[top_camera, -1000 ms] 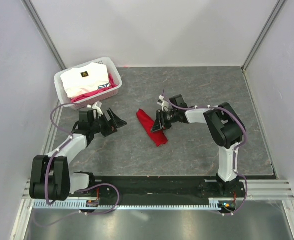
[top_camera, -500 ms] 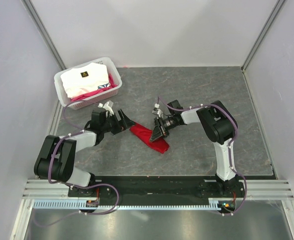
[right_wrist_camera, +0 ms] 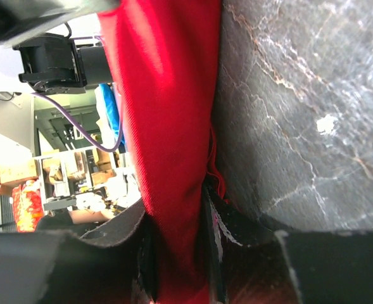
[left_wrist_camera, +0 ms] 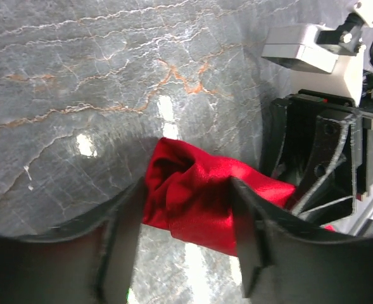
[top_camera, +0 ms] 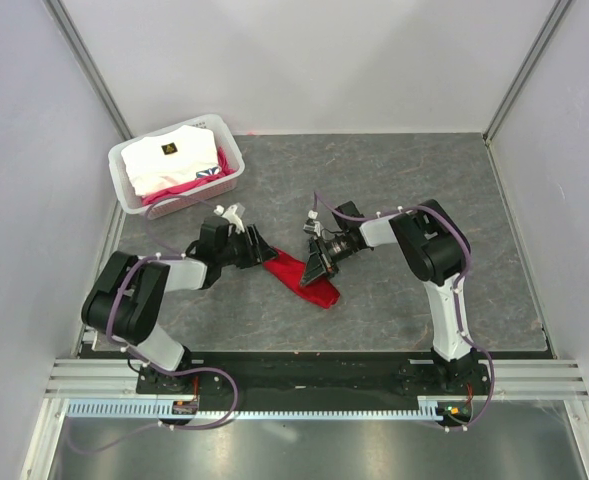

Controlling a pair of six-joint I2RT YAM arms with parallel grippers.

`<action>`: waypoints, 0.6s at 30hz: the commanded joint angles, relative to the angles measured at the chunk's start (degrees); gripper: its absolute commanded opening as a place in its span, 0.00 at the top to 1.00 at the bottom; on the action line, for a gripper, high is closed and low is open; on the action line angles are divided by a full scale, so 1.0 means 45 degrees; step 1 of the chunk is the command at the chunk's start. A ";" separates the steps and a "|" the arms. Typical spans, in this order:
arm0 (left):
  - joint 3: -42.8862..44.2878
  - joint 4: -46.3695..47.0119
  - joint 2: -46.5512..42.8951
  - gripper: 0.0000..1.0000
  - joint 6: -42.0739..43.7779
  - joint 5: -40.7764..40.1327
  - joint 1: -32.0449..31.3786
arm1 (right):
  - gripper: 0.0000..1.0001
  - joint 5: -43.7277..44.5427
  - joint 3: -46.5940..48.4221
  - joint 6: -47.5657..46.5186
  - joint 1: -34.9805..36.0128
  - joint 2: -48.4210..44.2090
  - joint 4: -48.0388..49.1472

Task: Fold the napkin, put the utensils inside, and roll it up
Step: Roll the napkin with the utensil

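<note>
The red napkin [top_camera: 304, 280] lies mid-table as a narrow rolled bundle, slanting from upper left to lower right. My right gripper [top_camera: 315, 266] is shut on its middle; in the right wrist view the cloth [right_wrist_camera: 167, 120] runs tight between the two fingers of that gripper [right_wrist_camera: 177, 221]. My left gripper [top_camera: 265, 254] is at the bundle's left end. In the left wrist view that bunched end [left_wrist_camera: 195, 199] fills the gap at the tips of this gripper [left_wrist_camera: 187, 187], touching both fingers. The utensils are hidden.
A white basket [top_camera: 122, 182] with folded white and pink fabric [top_camera: 174, 160] stands at the back left, close behind the left arm. Enclosure walls rise on the left, right and far sides. The two wrists nearly meet over the napkin.
The left arm has swung right from the basket side to the napkin's left end, its jaws narrowing onto the cloth. The right gripper dragged the bundle slightly down.
</note>
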 commanded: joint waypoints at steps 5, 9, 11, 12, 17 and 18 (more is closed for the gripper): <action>0.0375 0.0536 0.0593 0.78 0.0772 -0.0532 -0.0195 | 0.57 0.2524 -0.0065 -0.1213 0.0178 0.0713 -0.0922; 0.0999 -0.0868 0.0573 0.98 0.0811 -0.0864 -0.0215 | 0.43 0.3420 -0.0026 -0.1057 0.0197 -0.0126 -0.1234; 0.1583 -0.2196 0.0651 0.98 0.0811 -0.1039 -0.0234 | 0.33 0.3909 0.0013 -0.1076 0.0197 -0.0884 -0.1410; 0.1799 -0.2741 0.0748 0.98 0.0792 -0.1079 -0.0215 | 0.31 0.4279 0.0071 -0.1096 0.0197 -0.1160 -0.1623; 0.3226 -0.5401 0.1666 0.98 0.0733 -0.0962 -0.0234 | 0.24 0.6720 0.0072 -0.1290 0.0275 -0.3601 -0.1743; 0.3363 -0.5848 0.1783 0.98 0.0675 -0.0904 -0.0234 | 0.22 0.7072 -0.0005 -0.1678 0.0468 -0.3972 -0.1743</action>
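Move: Between the left hand's open fingers lies the napkin roll's far left end, right at the fingertips and about 1 cm below them. From there the roll runs back and right to its near end, some 9 cm back and 10 cm right; the white basket is roughly 22 cm ahead and 19 cm left. The right hand already grips the roll's middle at its fingertips, with the far left end about 5 cm ahead and 9 cm left, the near end 5 cm back and 2 cm right. Sinking about 1 cm, the left hand closes its fingers until they pinch the roll's far left end, then eases about 1 cm forward, still gripping, tipping slightly. Meanwhile the right hand, at first still, opens its fingers to let go of the roll's middle and rises some 2.5 cm, at the last also moving about 2 cm forward as its wrist turns some 15 degrees. ##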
